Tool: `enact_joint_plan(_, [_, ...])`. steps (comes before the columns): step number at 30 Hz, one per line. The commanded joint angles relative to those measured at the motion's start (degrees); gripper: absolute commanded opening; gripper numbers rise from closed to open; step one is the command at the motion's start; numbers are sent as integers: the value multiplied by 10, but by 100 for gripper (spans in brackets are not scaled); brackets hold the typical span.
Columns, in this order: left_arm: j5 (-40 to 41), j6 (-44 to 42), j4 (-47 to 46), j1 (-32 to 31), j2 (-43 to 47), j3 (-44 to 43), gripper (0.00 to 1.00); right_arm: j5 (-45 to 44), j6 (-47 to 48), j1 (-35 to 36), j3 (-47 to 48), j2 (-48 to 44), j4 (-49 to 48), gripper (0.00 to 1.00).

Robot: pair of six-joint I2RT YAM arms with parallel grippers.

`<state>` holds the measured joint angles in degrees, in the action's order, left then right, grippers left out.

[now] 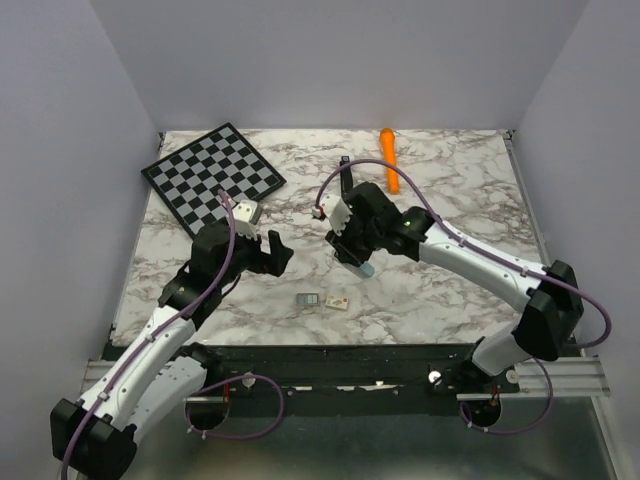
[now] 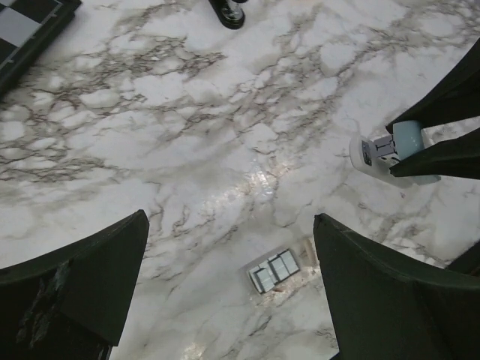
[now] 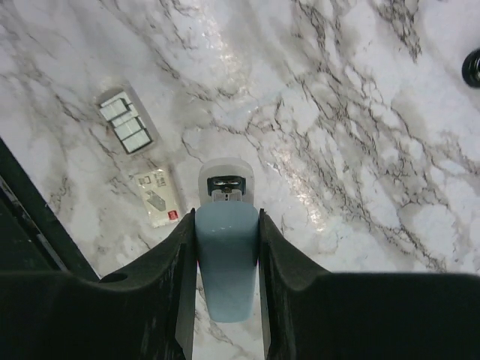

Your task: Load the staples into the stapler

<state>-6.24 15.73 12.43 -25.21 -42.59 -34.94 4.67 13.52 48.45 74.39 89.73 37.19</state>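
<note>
The stapler (image 3: 226, 262) that I see is small, with a pale blue top and a white base with a metal plate at its front. My right gripper (image 3: 227, 217) is shut on its blue sides, mid-table (image 1: 368, 268); its base is clear of the marble. It also shows at the right of the left wrist view as the stapler (image 2: 390, 146). The staples (image 1: 308, 299) are a small silvery-grey block lying flat near the front edge. My left gripper (image 2: 229, 225) hangs open above the staples (image 2: 274, 270), which lie nearer its right finger. From the right wrist the staples (image 3: 125, 122) show to the left.
A small white printed card (image 3: 156, 196) lies beside the staples. A chessboard (image 1: 212, 172) sits at the back left and an orange marker (image 1: 389, 158) at the back. A slim black object (image 1: 346, 178) lies behind my right gripper.
</note>
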Motion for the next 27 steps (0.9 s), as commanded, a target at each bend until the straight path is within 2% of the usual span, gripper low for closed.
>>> enact_joint_plan(1, [-134,58,-62,2,-33,-26,99,74,40,9,-34,-66,-63,6])
enact_joint_plan(7, [-187,132,-114,-2,-89,-38,91,85,40,12,-79,-121,-141,5])
enact_joint_plan(11, [-210,170,-151,-11,-112,-43,83,91,33,13,-85,-131,-156,5])
enact_joint_plan(19, [-202,227,-181,-31,-153,-48,76,92,27,16,-100,-146,-190,5])
enact_joint_plan(22, [-198,240,-191,-37,-168,-44,68,98,27,17,-99,-144,-193,5])
enact_joint_plan(27, [-193,252,-201,-45,-183,-44,47,98,20,17,-102,-146,-201,5])
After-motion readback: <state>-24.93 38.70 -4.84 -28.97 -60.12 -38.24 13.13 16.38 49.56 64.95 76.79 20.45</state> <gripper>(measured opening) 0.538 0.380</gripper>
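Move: The stapler is held in the right fingers, its middle about at that hand's point. From the open left hand it lies some 15 cm to the right, level fore and aft, about 5 cm lower. On the table, roughly 17 cm below the left hand, the staple tray is 7 cm back and 8 cm right, and the small packet 8 cm back and 15 cm right. The left hand, closing about halfway, reaches 10 cm right to the stapler; the right raises it about 7 cm. ##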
